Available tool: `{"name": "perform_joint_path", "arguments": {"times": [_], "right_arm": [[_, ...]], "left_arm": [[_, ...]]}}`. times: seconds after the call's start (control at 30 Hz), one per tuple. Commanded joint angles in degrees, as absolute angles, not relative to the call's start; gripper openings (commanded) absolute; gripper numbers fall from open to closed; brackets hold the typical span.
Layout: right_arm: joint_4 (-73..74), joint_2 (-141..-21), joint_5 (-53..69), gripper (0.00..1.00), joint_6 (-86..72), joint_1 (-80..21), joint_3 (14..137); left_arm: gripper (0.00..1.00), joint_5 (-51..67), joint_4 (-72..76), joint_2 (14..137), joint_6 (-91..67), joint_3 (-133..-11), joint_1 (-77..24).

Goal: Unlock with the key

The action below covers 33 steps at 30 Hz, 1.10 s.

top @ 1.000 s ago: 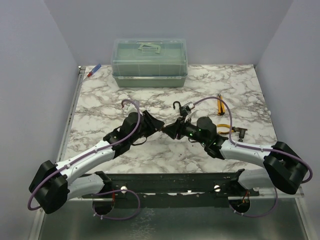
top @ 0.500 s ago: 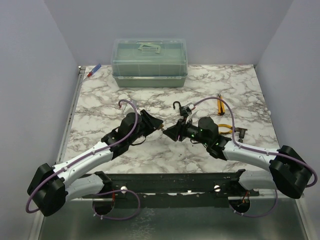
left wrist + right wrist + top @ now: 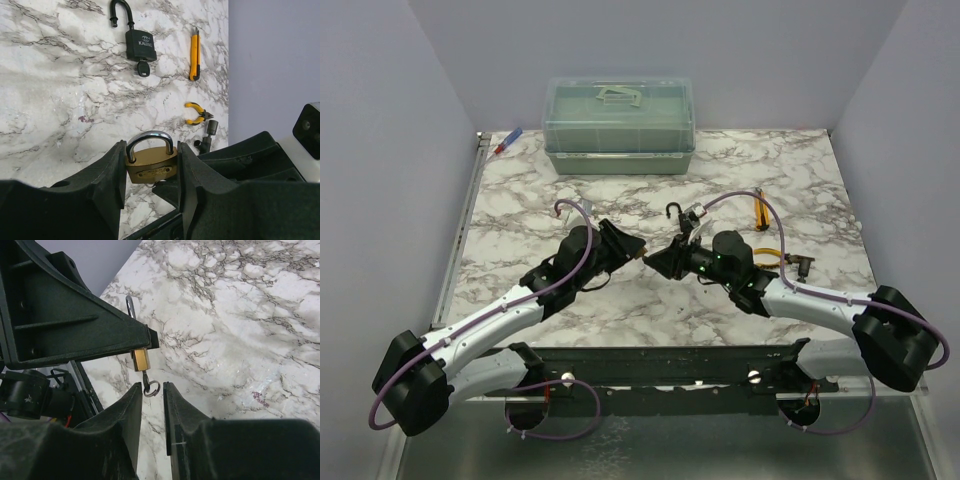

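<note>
My left gripper (image 3: 151,146) is shut on a small brass padlock (image 3: 151,167), holding it by its sides above the table with the silver shackle closed. From its keyhole hangs a thin metal key with a split ring (image 3: 151,387). That ring sits between the fingers of my right gripper (image 3: 152,385), which is open with a small gap on each side. In the top view the two grippers (image 3: 638,253) (image 3: 662,260) meet tip to tip at mid-table. A black padlock (image 3: 139,45) lies farther off with its shackle swung open. A black-headed key (image 3: 142,68) sits in its base.
A yellow utility knife (image 3: 759,210), yellow-handled pliers (image 3: 775,255) and a small black tool (image 3: 803,265) lie on the marble table to the right. A green lidded box (image 3: 619,125) stands at the back, with a red-and-blue pen (image 3: 507,141) at the back left.
My right gripper's fingers have drawn closer together around the key ring. Both arms have edged slightly farther from the near edge, with the brass padlock still held.
</note>
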State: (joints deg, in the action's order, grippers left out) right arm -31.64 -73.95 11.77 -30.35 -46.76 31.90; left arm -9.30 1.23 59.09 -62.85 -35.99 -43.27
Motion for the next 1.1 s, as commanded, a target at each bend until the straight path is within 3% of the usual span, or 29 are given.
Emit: {"name": "perform_joint_path", "arguments": {"times": [0.0,0.37,0.7,1.07], "right_arm": [[-33.2,-74.8,12.7,0.27,-29.9,-46.7,33.7],[-34.5,-76.4,13.2,0.21,-30.3,-46.7,34.1],[-35.2,-76.9,13.6,0.01,-30.2,-46.7,34.6],[-37.3,-77.2,12.7,0.0,-30.8,-46.7,35.5]], "left_arm": [[0.06,-9.4,4.0,57.8,-63.0,-35.6,-43.5],[0.05,-8.9,4.6,57.9,-63.0,-35.2,-43.4],[0.04,-8.4,4.9,58.2,-63.0,-35.2,-43.4],[0.03,-6.4,6.2,58.0,-62.6,-34.7,-43.5]]}}
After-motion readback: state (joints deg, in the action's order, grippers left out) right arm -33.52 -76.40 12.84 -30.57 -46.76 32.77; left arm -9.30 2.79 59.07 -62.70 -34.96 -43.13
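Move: The key sticks out of the brass padlock's keyhole, some 2 cm left and 1 cm ahead of the right fingertips' midpoint, at about their height. The brass padlock itself, held in the left fingers, is roughly 4 cm left and 3 cm ahead; the black padlock lies on the table about 12 cm ahead, 6 cm right and 15 cm below. From the left hand the key is about 2 cm back, 2 cm right and 1 cm lower. The right hand eases under 1 cm left towards the brass padlock, shutting its fingers to pinch the key. ##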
